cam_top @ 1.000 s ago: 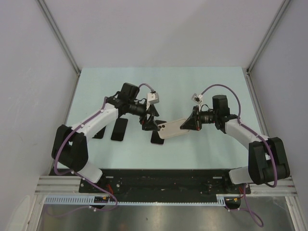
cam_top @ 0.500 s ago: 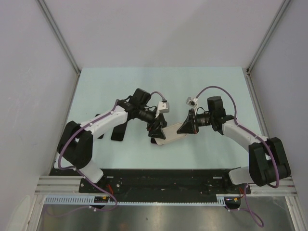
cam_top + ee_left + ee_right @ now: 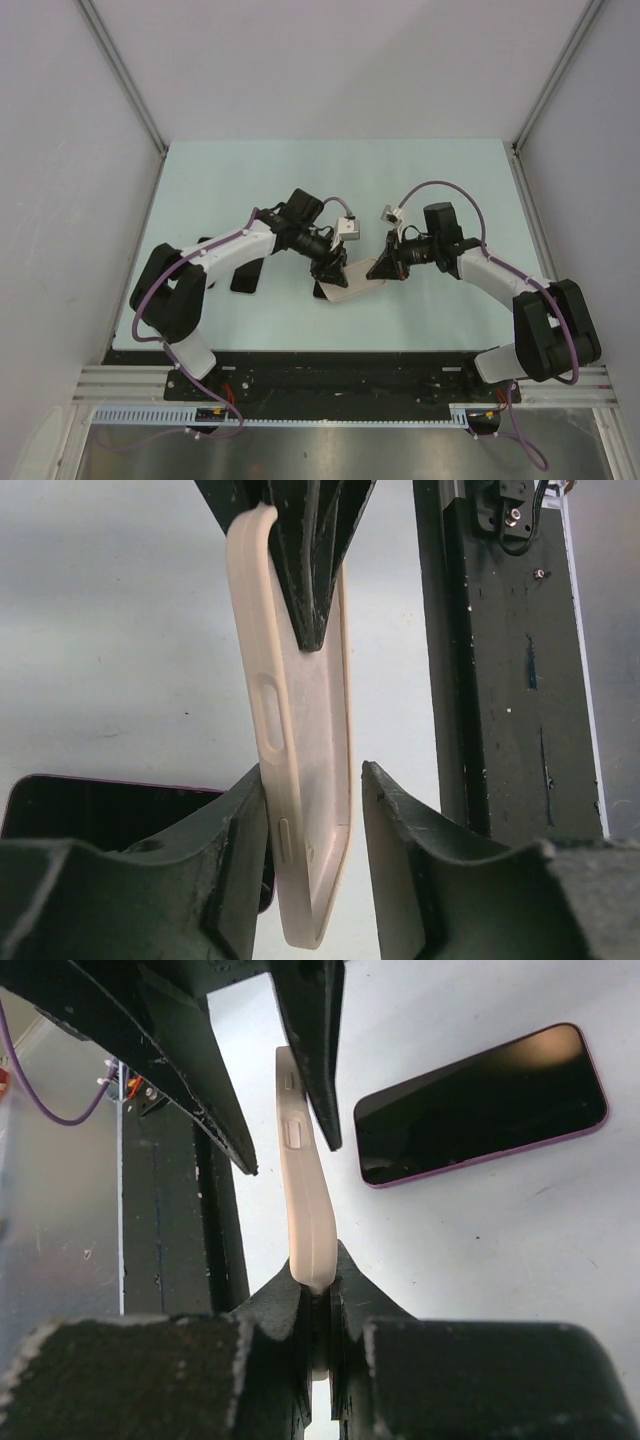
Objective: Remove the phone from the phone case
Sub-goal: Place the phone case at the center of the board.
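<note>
A cream phone case (image 3: 352,288) hangs edge-on well above the table between both arms. My right gripper (image 3: 383,268) is shut on its right end, and in the right wrist view (image 3: 320,1275) the thin case (image 3: 305,1200) bends up out of the jaws. My left gripper (image 3: 332,272) straddles the other end. In the left wrist view (image 3: 312,780) one finger touches the case (image 3: 300,730), the other stands a small gap off. The case looks hollow. A dark phone with a purple rim (image 3: 480,1105) lies flat on the table beneath (image 3: 100,805), partly hidden from above (image 3: 322,291).
Two more dark phones (image 3: 248,270) (image 3: 205,275) lie on the pale green table under the left arm. The black base rail (image 3: 330,370) runs along the near edge, close behind the case in the left wrist view (image 3: 500,680). Grey walls enclose three sides.
Both grippers moved in toward the table's middle and lower, carrying the case down and left. The left jaws went from wide open to narrow around the case's end.
</note>
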Available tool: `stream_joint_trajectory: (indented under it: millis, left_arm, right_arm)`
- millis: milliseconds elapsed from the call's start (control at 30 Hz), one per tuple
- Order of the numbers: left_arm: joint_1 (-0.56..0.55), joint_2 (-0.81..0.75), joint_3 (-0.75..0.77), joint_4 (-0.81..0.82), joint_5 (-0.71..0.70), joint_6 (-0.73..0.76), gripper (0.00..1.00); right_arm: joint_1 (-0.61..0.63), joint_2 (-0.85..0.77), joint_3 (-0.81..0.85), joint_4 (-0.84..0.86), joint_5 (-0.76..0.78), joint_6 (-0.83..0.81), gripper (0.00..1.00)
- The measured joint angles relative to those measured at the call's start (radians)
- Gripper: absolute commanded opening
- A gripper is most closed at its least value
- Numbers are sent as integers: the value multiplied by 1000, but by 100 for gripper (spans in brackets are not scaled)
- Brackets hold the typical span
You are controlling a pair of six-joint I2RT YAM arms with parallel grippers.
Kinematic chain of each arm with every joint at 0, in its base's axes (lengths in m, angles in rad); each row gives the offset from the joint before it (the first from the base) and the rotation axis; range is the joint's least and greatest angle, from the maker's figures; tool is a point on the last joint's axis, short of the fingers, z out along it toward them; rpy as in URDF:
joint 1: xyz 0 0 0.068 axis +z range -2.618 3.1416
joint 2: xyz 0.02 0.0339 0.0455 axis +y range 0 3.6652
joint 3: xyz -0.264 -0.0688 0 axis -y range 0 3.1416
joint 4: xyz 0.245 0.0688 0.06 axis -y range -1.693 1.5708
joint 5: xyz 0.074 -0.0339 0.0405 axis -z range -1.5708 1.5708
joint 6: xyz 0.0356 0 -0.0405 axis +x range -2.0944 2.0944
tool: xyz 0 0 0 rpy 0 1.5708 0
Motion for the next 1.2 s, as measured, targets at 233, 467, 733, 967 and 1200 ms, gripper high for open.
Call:
stream_joint_trajectory:
  millis: [233, 467, 733, 967, 1200]
  left_arm:
    - [-1, 7, 8, 1, 0, -1, 18]
    - [-1, 31, 9, 8, -10, -3, 0]
    - [0, 46, 15, 4, -21, -24, 0]
    - [76, 53, 15, -3, -41, -103, 0]
    - [226, 45, -20, 53, -135, -253, 0]
  right_arm:
    - [7, 5, 0, -4, 14, 0, 0]
    - [12, 8, 0, -24, 26, 0, 9]
    - [3, 8, 1, 2, 20, 13, 72]
    - [-71, 8, 5, 86, 17, 85, 100]
    - [-92, 8, 6, 136, 46, 135, 100]
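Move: The phone case is in my right fingers, its middle about 5 cm to their left and a centimetre nearer me. My left fingers are half open around its other end, its middle some 5 cm to their right and 1 cm ahead. From my left hand the bare phone lies roughly 9 cm ahead and 12 cm below. A black phone is about 24 cm left and 10 cm ahead on the table, another some 13 cm farther left. I shut my left fingers on the left end of the phone case while both hands hold nearly still, then spread my right fingers wide and let go of its right end, drawing that hand forward about 4 cm and somewhat right. My left hand keeps its pinch and carries the case about 10 cm forward and left, sinking slightly and turning some 25 degrees counter-clockwise. ##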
